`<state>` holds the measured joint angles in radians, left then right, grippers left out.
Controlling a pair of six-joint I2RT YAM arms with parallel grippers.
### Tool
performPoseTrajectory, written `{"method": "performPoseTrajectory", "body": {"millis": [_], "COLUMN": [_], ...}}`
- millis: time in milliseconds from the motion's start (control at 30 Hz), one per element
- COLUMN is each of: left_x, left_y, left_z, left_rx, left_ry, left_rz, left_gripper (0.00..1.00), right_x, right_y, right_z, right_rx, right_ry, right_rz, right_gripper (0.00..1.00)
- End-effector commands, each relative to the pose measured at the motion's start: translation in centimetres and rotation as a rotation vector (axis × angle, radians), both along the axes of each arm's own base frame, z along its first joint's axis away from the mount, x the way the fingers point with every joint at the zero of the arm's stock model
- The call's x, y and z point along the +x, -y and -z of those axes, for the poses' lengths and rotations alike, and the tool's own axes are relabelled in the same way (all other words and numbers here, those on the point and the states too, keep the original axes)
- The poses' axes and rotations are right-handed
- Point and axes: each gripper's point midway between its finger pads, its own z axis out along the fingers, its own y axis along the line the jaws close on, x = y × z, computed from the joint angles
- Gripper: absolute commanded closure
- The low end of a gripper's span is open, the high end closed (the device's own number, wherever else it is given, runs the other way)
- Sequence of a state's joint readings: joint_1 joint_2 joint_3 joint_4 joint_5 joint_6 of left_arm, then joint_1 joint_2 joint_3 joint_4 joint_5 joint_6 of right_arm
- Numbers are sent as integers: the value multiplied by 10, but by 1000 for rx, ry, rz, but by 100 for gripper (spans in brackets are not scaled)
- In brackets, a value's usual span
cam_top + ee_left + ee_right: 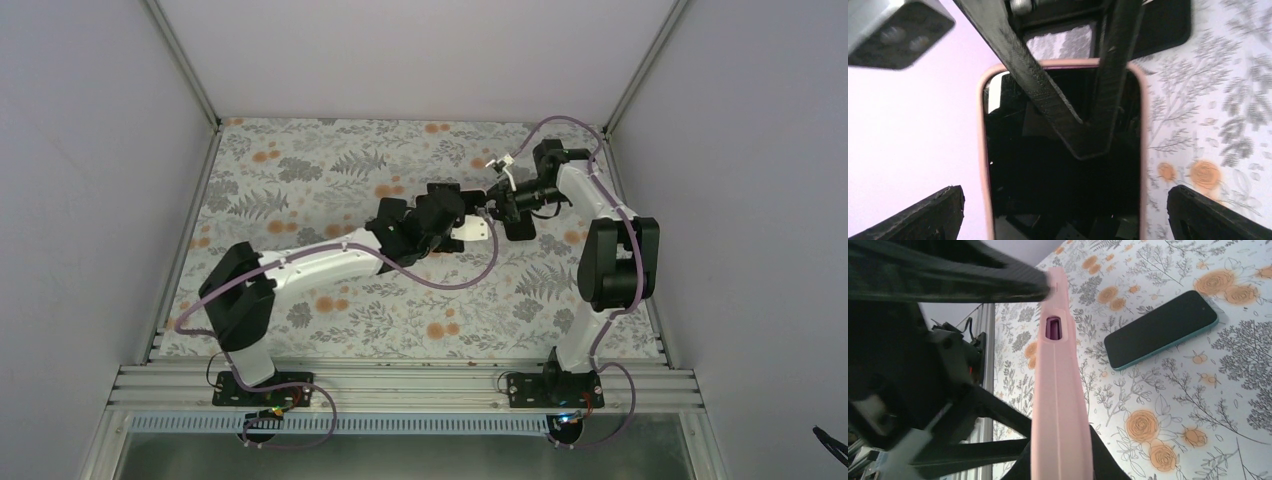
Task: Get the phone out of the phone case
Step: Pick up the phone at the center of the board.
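The pink phone case (1058,405) is held off the table, edge-on in the right wrist view, with a purple side showing through its cutout. Its front shows a glossy black phone (1058,190) screen inside the pink rim (981,150). My right gripper (1060,455) is shut on the case, with a black finger (1088,135) lying across the screen's upper half. My left gripper (1064,192) is open, its fingertips (943,210) standing clear of both long edges of the case. In the top view the case (472,230) hangs between the left gripper (448,215) and the right gripper (497,208).
A second phone (1160,330) with a black screen and teal edge lies flat on the floral table cover (1198,405), just left of the grippers' fingers. Grey walls and aluminium rails (400,385) bound the table.
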<state>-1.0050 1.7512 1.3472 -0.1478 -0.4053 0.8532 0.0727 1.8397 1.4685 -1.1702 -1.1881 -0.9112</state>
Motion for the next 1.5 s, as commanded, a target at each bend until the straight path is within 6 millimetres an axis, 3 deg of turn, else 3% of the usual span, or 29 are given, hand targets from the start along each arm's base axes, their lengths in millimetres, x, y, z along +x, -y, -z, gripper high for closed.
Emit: {"method": "performPoseTrajectory", "body": {"millis": [0, 167, 300, 433, 633, 800, 967, 1400, 1467], "left_x": [-36, -65, -67, -66, -61, -71, -74, -39, -36], "left_y": [-4, -20, -40, -65, -96, -91, -85, -71, -70], "left_z": [-36, -49, -68, -78, -72, -69, -69, -80, -81], "left_rx": [-77, 3, -20, -137, -277, -388, -475, -526, -528], "left_ry": [-71, -212, -371, -630, -931, -1108, -1154, -1113, -1103], "left_rz": [145, 273, 290, 339, 439, 560, 651, 645, 633], "left_gripper": [0, 0, 0, 0, 0, 0, 0, 0, 6], "right_x": [9, 14, 14, -3, -29, -37, -40, -52, -53], "right_y": [2, 12, 15, 12, 2, -6, -13, -19, -20], "right_z": [-18, -23, -35, -57, -84, -101, -111, -107, -110], "right_rx": [-1, -84, -119, -122, -69, 1, 60, 110, 117], "right_ry": [47, 138, 224, 352, 474, 506, 509, 482, 483], "right_rz": [31, 62, 85, 67, 25, 4, -16, -57, -55], "right_gripper": [96, 96, 96, 96, 97, 97, 97, 97, 97]}}
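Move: The pink-cased phone sits between my wide-open left fingers, its middle about 3 cm to the right and roughly level with them. My right hand already pinches its right end, the middle about 6 cm left and 2 cm below. On the table some 20 cm below, the teal phone lies about 12 cm left and 8 cm farther out from my left hand; the black case is about 10 cm right and 8 cm farther out from my right hand. I back my open left hand off the phone, arc up about 10 cm and out to the left, then sink and ease back in, swinging the wrist some 80 degrees until its fingers point right at the phone's left end, still wide open. My right hand keeps its pinch, dips slightly, then lifts the phone about 8 cm and draws it back 4 cm, tilting its far edge up about 25 degrees. ##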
